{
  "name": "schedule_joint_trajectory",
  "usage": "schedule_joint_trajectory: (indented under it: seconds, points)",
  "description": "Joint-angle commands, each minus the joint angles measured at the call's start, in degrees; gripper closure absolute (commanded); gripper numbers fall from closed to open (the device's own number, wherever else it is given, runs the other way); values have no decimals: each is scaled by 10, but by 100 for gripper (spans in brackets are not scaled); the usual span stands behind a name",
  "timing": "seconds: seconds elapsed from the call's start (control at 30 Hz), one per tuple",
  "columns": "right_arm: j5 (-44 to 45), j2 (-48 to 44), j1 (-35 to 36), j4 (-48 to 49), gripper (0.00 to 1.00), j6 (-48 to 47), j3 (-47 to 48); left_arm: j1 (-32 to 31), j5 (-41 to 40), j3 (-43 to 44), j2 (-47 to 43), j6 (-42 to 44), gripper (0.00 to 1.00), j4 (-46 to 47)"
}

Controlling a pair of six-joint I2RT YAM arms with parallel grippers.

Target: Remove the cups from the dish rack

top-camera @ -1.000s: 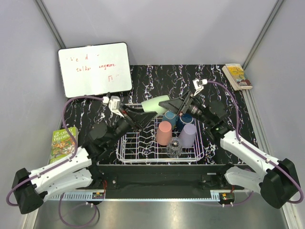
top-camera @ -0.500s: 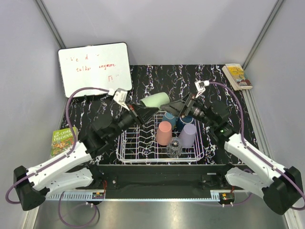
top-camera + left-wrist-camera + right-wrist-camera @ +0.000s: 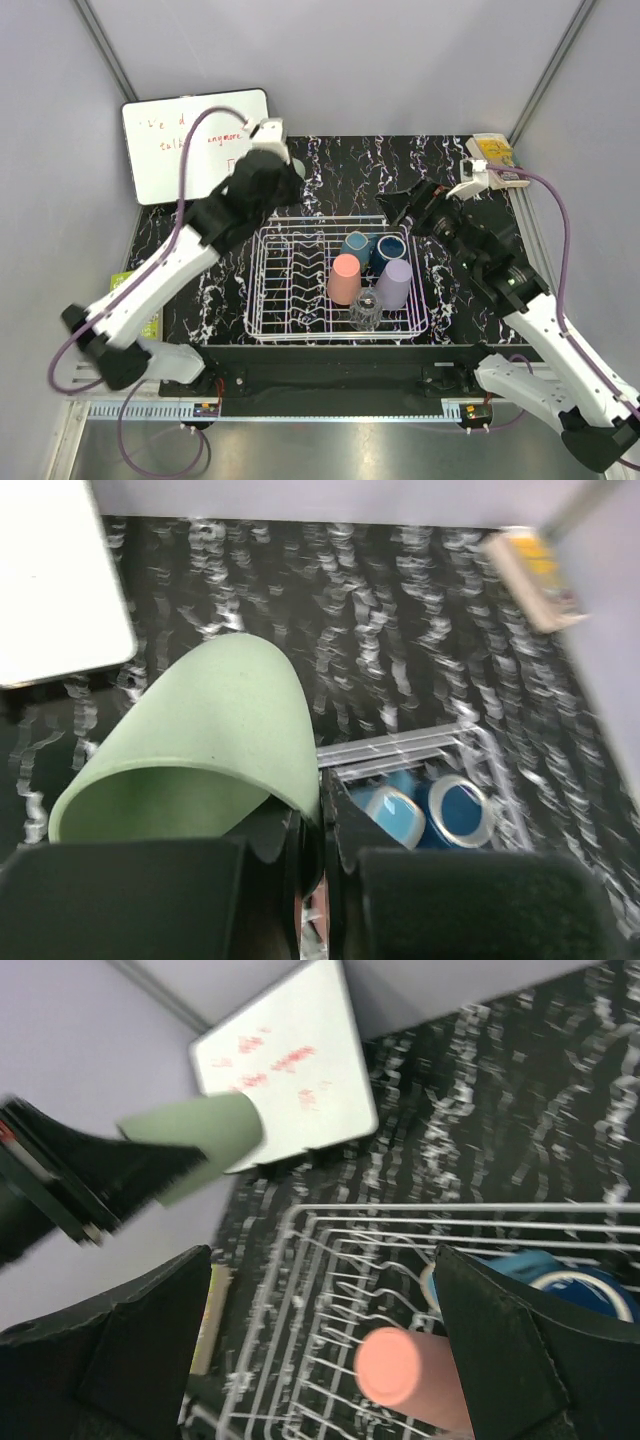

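Observation:
My left gripper (image 3: 322,820) is shut on the rim of the pale green cup (image 3: 200,730), one finger inside and one outside. It holds the cup in the air near the whiteboard, left of and behind the dish rack (image 3: 262,290); from above, the arm hides most of this cup. The salmon pink (image 3: 344,279), lavender (image 3: 395,284), teal (image 3: 354,246) and dark blue (image 3: 388,248) cups and the clear glass (image 3: 365,312) stand in the rack's right half. My right gripper (image 3: 402,206) hangs open and empty above the rack's back right corner, the pink cup (image 3: 410,1370) showing below its fingers.
A whiteboard (image 3: 195,145) with red writing leans at the back left. One book (image 3: 497,155) lies at the back right corner and a green book (image 3: 125,290) at the left edge. Grey walls close in on three sides.
The left arm rose and swung back-left with the green cup, from the rack's back edge toward the whiteboard. The right gripper opened wide and drew back to the right.

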Motion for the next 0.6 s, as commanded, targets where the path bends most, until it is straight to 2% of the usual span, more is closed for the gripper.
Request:
schedule_joint_trajectory:
  seconds: [0.0,0.17,0.27,0.57]
  points:
    - [107,46,0,-131,0,-27,28,61,11,192,164,12,100,-203]
    - [130,72,0,-178,0,-38,45,98,44,372,334,26,100,-289]
    - [129,69,0,-181,0,-38,46,127,86,431,399,22,100,-305]
    - [131,80,0,-181,0,-50,44,177,125,491,500,12,100,-315]
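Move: The left hand already holds the green cup; the open counter it is taken to lies about 16 cm ahead, 2 cm left and 30 cm below. From that hand, the whiteboard's middle is 19 cm ahead, 28 cm left, and the rack's middle 8 cm back, 8 cm right. The dark blue mug sits some 28 cm below the open right hand, level fore-and-aft, 1 cm right; the light blue mug is 1 cm ahead, 6 cm left. The left hand keeps its pinch on the green cup's wall and swings it forward about 14 cm, then increasingly down, nearly 15 cm in all, tipping its fingers some 30 degrees further down towards the bare counter beyond the rack, beside the whiteboard. Meanwhile the empty right hand, fingers staying wide, sinks about 10 cm towards the dark blue mug, easing a little right and tilting down, then all but stops well above the rack. ##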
